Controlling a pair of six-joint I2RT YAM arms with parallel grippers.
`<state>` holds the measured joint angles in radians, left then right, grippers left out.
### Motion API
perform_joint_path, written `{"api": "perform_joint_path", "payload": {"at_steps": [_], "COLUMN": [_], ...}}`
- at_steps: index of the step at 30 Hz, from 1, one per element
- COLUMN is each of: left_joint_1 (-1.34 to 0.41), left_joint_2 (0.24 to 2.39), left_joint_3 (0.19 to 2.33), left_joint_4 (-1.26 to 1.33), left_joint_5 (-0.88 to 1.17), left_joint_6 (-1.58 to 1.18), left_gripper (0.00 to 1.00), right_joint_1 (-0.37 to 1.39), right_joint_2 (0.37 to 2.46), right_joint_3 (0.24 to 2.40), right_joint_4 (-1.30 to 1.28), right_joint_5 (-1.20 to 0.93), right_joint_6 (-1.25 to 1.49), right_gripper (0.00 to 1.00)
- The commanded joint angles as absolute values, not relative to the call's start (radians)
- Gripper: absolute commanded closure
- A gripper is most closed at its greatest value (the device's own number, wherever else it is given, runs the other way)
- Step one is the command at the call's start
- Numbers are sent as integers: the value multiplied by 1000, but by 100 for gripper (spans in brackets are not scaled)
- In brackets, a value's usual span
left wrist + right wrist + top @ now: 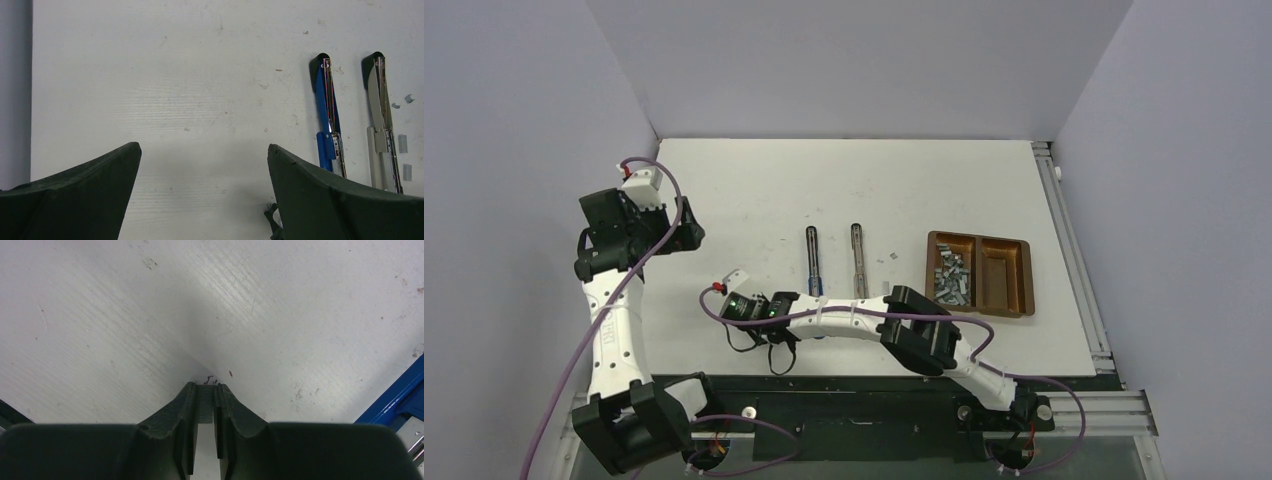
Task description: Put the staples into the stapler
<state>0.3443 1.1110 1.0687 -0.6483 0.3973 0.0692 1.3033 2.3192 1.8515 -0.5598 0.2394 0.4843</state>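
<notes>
Two staplers lie open side by side mid-table, a blue one [812,262] [327,115] and a white one [858,260] [382,120], each with its metal track showing. The staples [951,280] sit in a loose pile in the left compartment of a brown tray. My right gripper [205,390] is down at the table just left of the blue stapler [395,400], shut on a short ribbed grey staple strip [205,402]. My left gripper [202,147] hangs open and empty over the table's left side.
The brown tray [1014,275] stands at the right; its right compartment looks bare. Two loose staple strips [403,144] [407,172] and small bits [409,98] lie right of the white stapler. The right arm stretches across the near edge.
</notes>
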Motion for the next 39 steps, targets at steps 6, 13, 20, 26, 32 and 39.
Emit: {"api": "perform_joint_path", "payload": {"at_steps": [6, 13, 20, 26, 32, 39], "left_joint_1": [352, 351, 352, 351, 348, 335], "left_joint_2": [1105, 1149, 1164, 1165, 1173, 1170], "left_joint_3": [1126, 1166, 1171, 1166, 1165, 1132], "left_joint_4": [-649, -697, -709, -706, -715, -720], "left_joint_5": [426, 436, 425, 430, 458, 472], "left_joint_6": [60, 40, 45, 43, 44, 60], "left_gripper": [3, 3, 2, 2, 1, 3], "right_joint_1": [1281, 1239, 1220, 1207, 1191, 1187], "right_joint_2": [2290, 2165, 2055, 1965, 1863, 1735], "right_joint_3": [1862, 1833, 1762, 1659, 1517, 1353], "right_joint_4": [-633, -631, -629, -660, -699, -657], "right_joint_5": [345, 420, 516, 657, 754, 810], "right_joint_6": [517, 580, 653, 777, 912, 981], "right_gripper": [91, 91, 91, 91, 91, 91]}}
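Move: The staple strip is already pinched in the right fingers, just above the table. The grey stapler it seems bound for lies about 10 cm ahead of this hand and 20 cm to its right, roughly 1 cm lower. The blue stapler stands between them, 10 cm ahead and 11 cm right; two loose strips lie some 5 cm and 6 cm right of the grey stapler, 2 cm and 6 cm nearer. For the left hand, the grey stapler is level, about 34 cm right and 21 cm down. The staple strip stays pinched in the right fingers as they lift it off leftward ground beside the blue stapler: first forward and to the right, soon rising, then mostly right, over the blue stapler towards the grey one. The hand travels about 17 cm right, 7 cm forward and a net 8 cm up, sinking slightly at the end, while the wrist swings some 40 degrees clockwise and the fingers tip up to point more forward. ##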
